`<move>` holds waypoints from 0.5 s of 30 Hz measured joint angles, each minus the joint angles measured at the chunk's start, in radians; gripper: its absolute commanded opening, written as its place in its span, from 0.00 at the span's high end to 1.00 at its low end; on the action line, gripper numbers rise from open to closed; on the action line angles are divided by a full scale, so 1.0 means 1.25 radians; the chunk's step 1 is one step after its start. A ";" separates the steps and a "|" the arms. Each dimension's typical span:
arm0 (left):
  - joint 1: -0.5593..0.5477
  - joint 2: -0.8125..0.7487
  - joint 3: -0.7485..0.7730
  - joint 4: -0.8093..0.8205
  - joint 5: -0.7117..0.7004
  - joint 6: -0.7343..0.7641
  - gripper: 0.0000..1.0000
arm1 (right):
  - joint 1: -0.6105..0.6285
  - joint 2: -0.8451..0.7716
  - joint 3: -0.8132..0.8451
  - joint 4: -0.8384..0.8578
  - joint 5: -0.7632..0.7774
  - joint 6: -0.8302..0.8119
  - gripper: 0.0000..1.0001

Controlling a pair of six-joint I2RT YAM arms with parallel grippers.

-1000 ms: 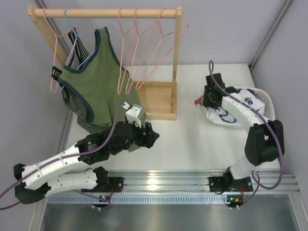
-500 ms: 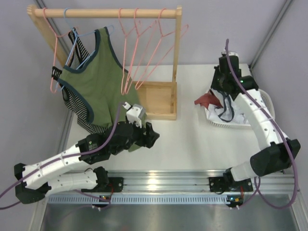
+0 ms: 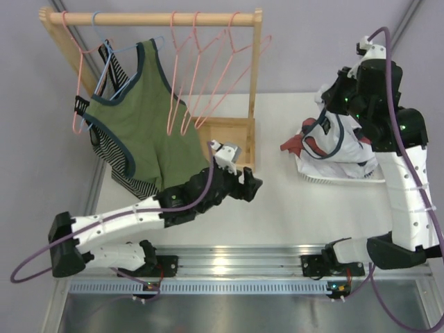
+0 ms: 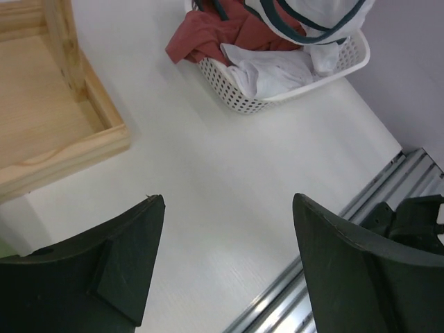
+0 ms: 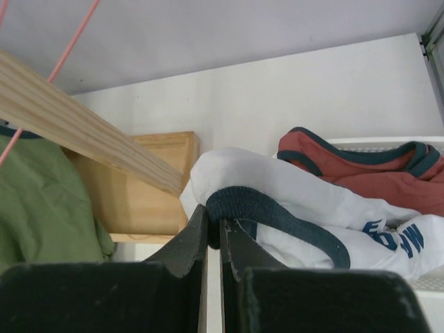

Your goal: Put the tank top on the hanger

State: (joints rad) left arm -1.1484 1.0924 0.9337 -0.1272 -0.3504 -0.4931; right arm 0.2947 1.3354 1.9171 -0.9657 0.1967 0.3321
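The white tank top [image 3: 338, 137] with navy trim hangs above the basket, and its lower part still lies in the basket. My right gripper [image 3: 325, 111] is shut on it. The right wrist view shows the closed jaws [image 5: 214, 223] pinching the navy trim [image 5: 277, 214], with white cloth [image 5: 277, 182] bunched behind. Several pink hangers [image 3: 198, 76] hang on the wooden rail at the back left; none carries this top. My left gripper [image 3: 254, 186] hovers over the bare table right of the rack's base. It is open [image 4: 229, 201] and holds nothing.
A white perforated basket [image 3: 343, 180] at the right holds a red garment [image 3: 295, 146] and white cloth. The wooden rack [image 3: 152, 19] with its tray base [image 3: 223, 132] carries an olive green tank top [image 3: 139, 118], a striped garment [image 3: 119, 166] and a light blue hanger [image 3: 132, 50].
My right gripper has shut on the tank top's trim and risen, lifting the top partly out of the basket. My left arm has reached right and forward towards the table's middle.
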 measured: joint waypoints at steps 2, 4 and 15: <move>0.000 0.073 0.005 0.085 -0.004 0.020 0.20 | 0.003 0.000 0.038 -0.022 -0.007 0.000 1.00; 0.000 0.156 0.027 0.142 -0.007 0.041 0.19 | 0.004 -0.006 0.055 -0.033 -0.013 0.000 1.00; 0.000 0.504 0.275 0.361 0.003 0.066 0.20 | 0.005 -0.069 0.032 -0.105 -0.024 -0.007 1.00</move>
State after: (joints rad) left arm -1.1484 1.7218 1.2774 0.3237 -0.3470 -0.4103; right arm 0.3004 1.2495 1.9568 -1.0966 0.1669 0.3233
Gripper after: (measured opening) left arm 0.807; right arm 0.030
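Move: The white tank top already hangs pinched from the right hand, its middle about 9 cm right of that hand, 2 cm ahead and 14 cm below. From the left hand it is roughly 28 cm right, 15 cm ahead and nearly level. Beneath it sits the white basket, some 38 cm right and 18 cm ahead of the left hand, 20 cm lower; the red top in it is about 30 cm right, 22 cm ahead and 18 cm below. The white tank top stays pinched in the shut right fingers and is drawn back about 5 cm, with hardly any rise. Towards its dangling, dark-edged loop the left hand sweeps some 15 cm right and 7 cm forward, dipping slightly and recovering, fingers kept wide open. It comes in low on the left side, under the right hand, and hasn't closed on the cloth. ##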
